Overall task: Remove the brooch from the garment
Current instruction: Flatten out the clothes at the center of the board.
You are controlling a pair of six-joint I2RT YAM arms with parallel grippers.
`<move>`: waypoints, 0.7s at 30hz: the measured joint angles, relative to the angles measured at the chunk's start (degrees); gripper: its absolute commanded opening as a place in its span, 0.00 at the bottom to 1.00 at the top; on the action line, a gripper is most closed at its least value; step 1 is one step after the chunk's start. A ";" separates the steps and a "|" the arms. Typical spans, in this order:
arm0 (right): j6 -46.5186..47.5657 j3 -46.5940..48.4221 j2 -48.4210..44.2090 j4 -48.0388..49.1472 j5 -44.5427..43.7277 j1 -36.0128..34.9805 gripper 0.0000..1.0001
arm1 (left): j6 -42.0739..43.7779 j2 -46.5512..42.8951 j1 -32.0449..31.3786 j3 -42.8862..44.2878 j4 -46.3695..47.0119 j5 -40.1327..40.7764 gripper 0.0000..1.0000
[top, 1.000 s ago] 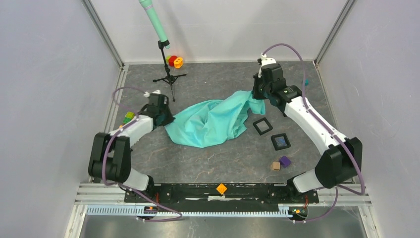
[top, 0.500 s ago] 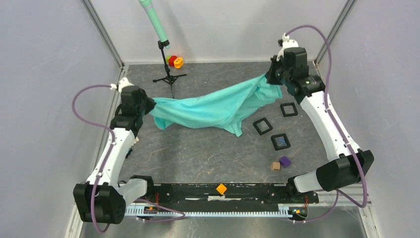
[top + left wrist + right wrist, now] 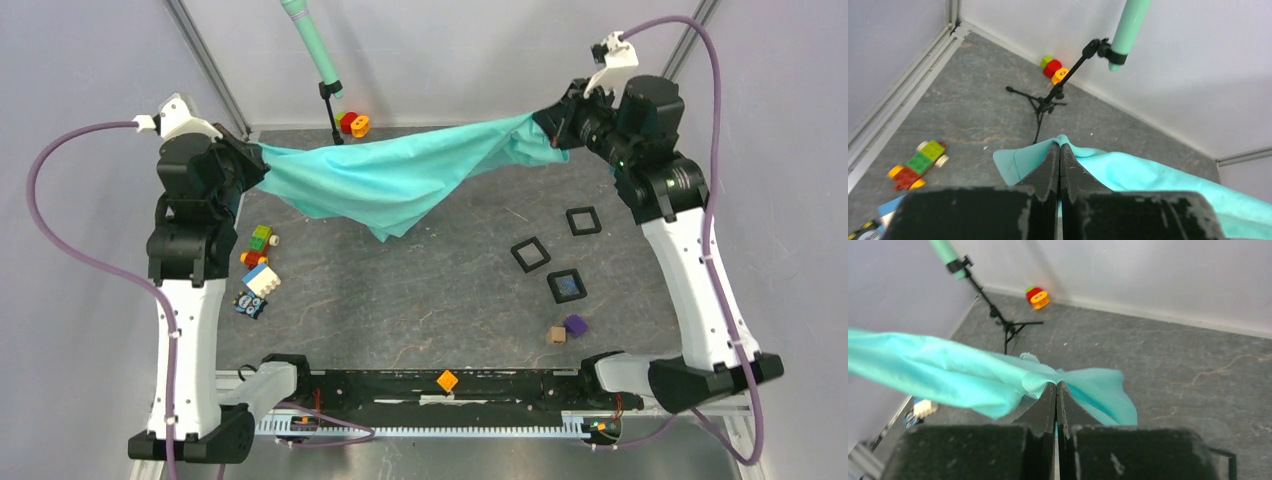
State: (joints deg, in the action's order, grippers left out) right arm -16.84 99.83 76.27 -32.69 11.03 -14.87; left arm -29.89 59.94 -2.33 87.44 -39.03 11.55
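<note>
The garment (image 3: 390, 175), a turquoise T-shirt, hangs in the air, stretched between both arms above the back of the table. My left gripper (image 3: 258, 160) is shut on its left end, and my right gripper (image 3: 548, 125) is shut on its right end. A loose fold sags down in the middle. The left wrist view has the left gripper (image 3: 1058, 146) pinching a cloth edge, with the garment (image 3: 1128, 172) running off to the right. Seen from the right wrist, the right gripper (image 3: 1056, 385) pinches a bunch of the garment (image 3: 948, 372), which stretches away left. The brooch is hidden.
A tripod stand with a green tube (image 3: 335, 130) stands at the back, beside a red and orange toy (image 3: 353, 124). Toy bricks (image 3: 258, 245) lie at the left. Three black square frames (image 3: 530, 254) and two small cubes (image 3: 575, 324) lie at the right. An orange cube (image 3: 447, 381) sits on the front rail.
Both arms rose and spread apart, lifting the garment off the table and pulling it taut. The toy bricks at the left have come into view.
</note>
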 measured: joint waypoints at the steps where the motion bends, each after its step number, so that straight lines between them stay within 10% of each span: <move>1: 0.07 -1.90 -1.62 0.04 1.20 -0.02 0.00 | 0.85 -1.07 0.00 0.13 -1.42 0.20 0.02; 11: 0.85 -5.33 -6.60 -0.22 7.43 -0.02 0.00 | 4.57 4.15 0.00 11.67 -10.36 -1.90 0.02; 21: -0.37 9.25 10.40 -1.90 7.08 2.73 0.00 | 4.68 31.39 0.31 35.12 -15.58 -6.97 0.02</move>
State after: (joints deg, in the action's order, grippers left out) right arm -17.21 109.08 86.67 -34.59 18.11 -12.14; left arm -25.21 91.33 -2.02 122.56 -54.61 4.58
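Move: Both my hands hold the garment stretched between them, high up. The board's centre, where it is to lie, is about 29 cm right of my left hand, level fore-and-aft, 42 cm below; from my right hand it is some 22 cm left, 6 cm back, 44 cm below. Far beneath, the toy vehicle sits about 6 cm left and 2 cm ahead of my left hand; the nearest black frame is roughly 1 cm left and 4 cm back of my right. I swing the garment without lowering it: both hands first draw back some 3 to 4 cm, then flick forward over the board, my left about 13 cm and my right, starting later, about 8. Fingers stay shut on the cloth; my left wrist tips down some 10 degrees and turns slightly clockwise as it goes out. ##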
